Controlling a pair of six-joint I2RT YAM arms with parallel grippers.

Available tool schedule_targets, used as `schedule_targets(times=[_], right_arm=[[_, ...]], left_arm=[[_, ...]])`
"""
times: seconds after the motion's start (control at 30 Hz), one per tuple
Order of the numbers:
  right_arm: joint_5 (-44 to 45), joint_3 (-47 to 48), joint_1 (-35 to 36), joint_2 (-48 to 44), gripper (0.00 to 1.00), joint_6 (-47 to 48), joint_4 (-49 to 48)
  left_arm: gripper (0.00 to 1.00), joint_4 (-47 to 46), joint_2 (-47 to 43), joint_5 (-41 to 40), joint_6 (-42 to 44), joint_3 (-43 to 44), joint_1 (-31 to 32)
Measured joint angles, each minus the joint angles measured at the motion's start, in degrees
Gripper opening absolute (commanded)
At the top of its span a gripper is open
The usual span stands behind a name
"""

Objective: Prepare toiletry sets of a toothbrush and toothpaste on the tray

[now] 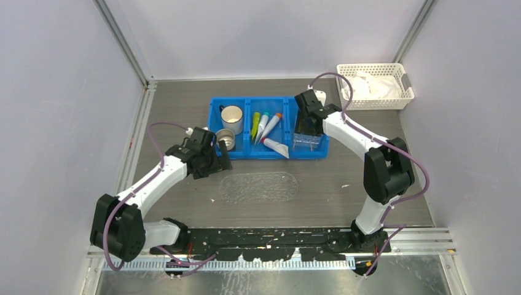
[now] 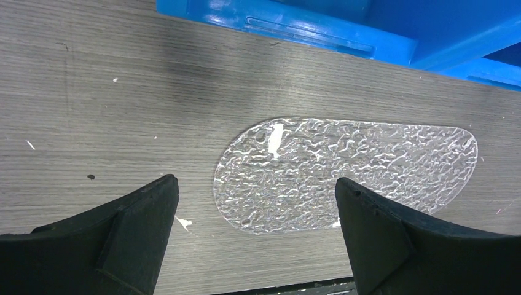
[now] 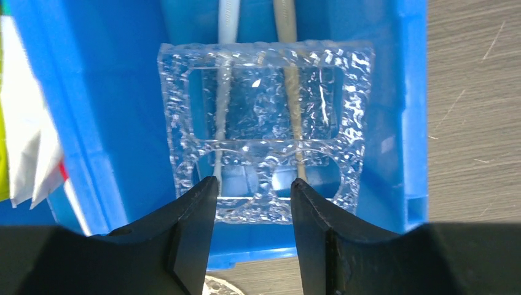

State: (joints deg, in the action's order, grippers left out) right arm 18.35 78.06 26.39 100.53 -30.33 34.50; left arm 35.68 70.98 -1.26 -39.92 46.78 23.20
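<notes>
The tray (image 3: pixel 264 80), small, clear and with moulded recesses, stands in the right compartment of the blue bin (image 1: pixel 212 132). Two toothbrush handles (image 3: pixel 224 18) show through it. My right gripper (image 3: pixel 255 184) hangs over the tray's (image 1: pixel 307 142) near rim, jaws half closed with a gap, fingertips either side of the rim's middle. Several squeeze tubes (image 1: pixel 264 126), one yellow-green and the others white with coloured caps, lie in the middle compartment; their ends (image 3: pixel 24 153) show at the left of the right wrist view. My left gripper (image 2: pixel 255 181) is wide open and empty above the table.
An oval clear textured plate (image 1: pixel 258 187) lies flat in front of the bin; its left end (image 2: pixel 344 172) sits between my left fingers. Two metal cups (image 1: pixel 232 115) occupy the bin's left compartment. A white lattice basket (image 1: pixel 402 92) stands at the back right.
</notes>
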Motion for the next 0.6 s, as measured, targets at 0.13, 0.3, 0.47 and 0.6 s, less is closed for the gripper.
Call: schedule_targets(times=[0.13,0.3,0.47,0.6], right_arm=[[-0.09,-1.44,-1.44,0.0,0.54,0.24,-0.09],[-0.57,-1.7,-2.82,0.0,0.44,0.52,-0.17],[-2.03,-1.64,-3.82,0.2,0.31,1.38,-0.24],[-3.65,-0.68,-4.02,1.25,0.16,1.81,-0.48]], left_arm=[[1.0,-0.33,0.0,0.33,-0.02,-0.33,-0.04],[1.0,-0.83,0.02,0.44,-0.02,-0.44,-0.09],[1.0,-1.6,0.02,0.46,-0.02,-0.44,-0.09],[1.0,-1.64,0.02,0.46,-0.02,-0.44,-0.09]])
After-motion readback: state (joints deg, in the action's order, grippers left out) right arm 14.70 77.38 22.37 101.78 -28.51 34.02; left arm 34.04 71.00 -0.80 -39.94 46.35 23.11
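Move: The right hand is half open over the near part of the clear toothbrush holder, whose middle lies about 2 cm ahead, 1 cm right and 3 cm below. Two toothbrushes run through the holder, their middles some 5 cm ahead and 5 cm below: one 1 cm left, the other 2 cm right. The red-capped toothpaste lies about 8 cm left, 2 cm back and 8 cm below. From the left hand the holder is some 15 cm ahead, 22 cm right and 2 cm below. The right fingertips seem to close around the clear holder's middle strut, their gap shrinking by about half. First the hand slides some 2.5 cm to the right while sinking about 1 cm; then it nearly stops sideways, sinks slightly more and narrows the fingers, easing back left about half a centimetre at the end. ##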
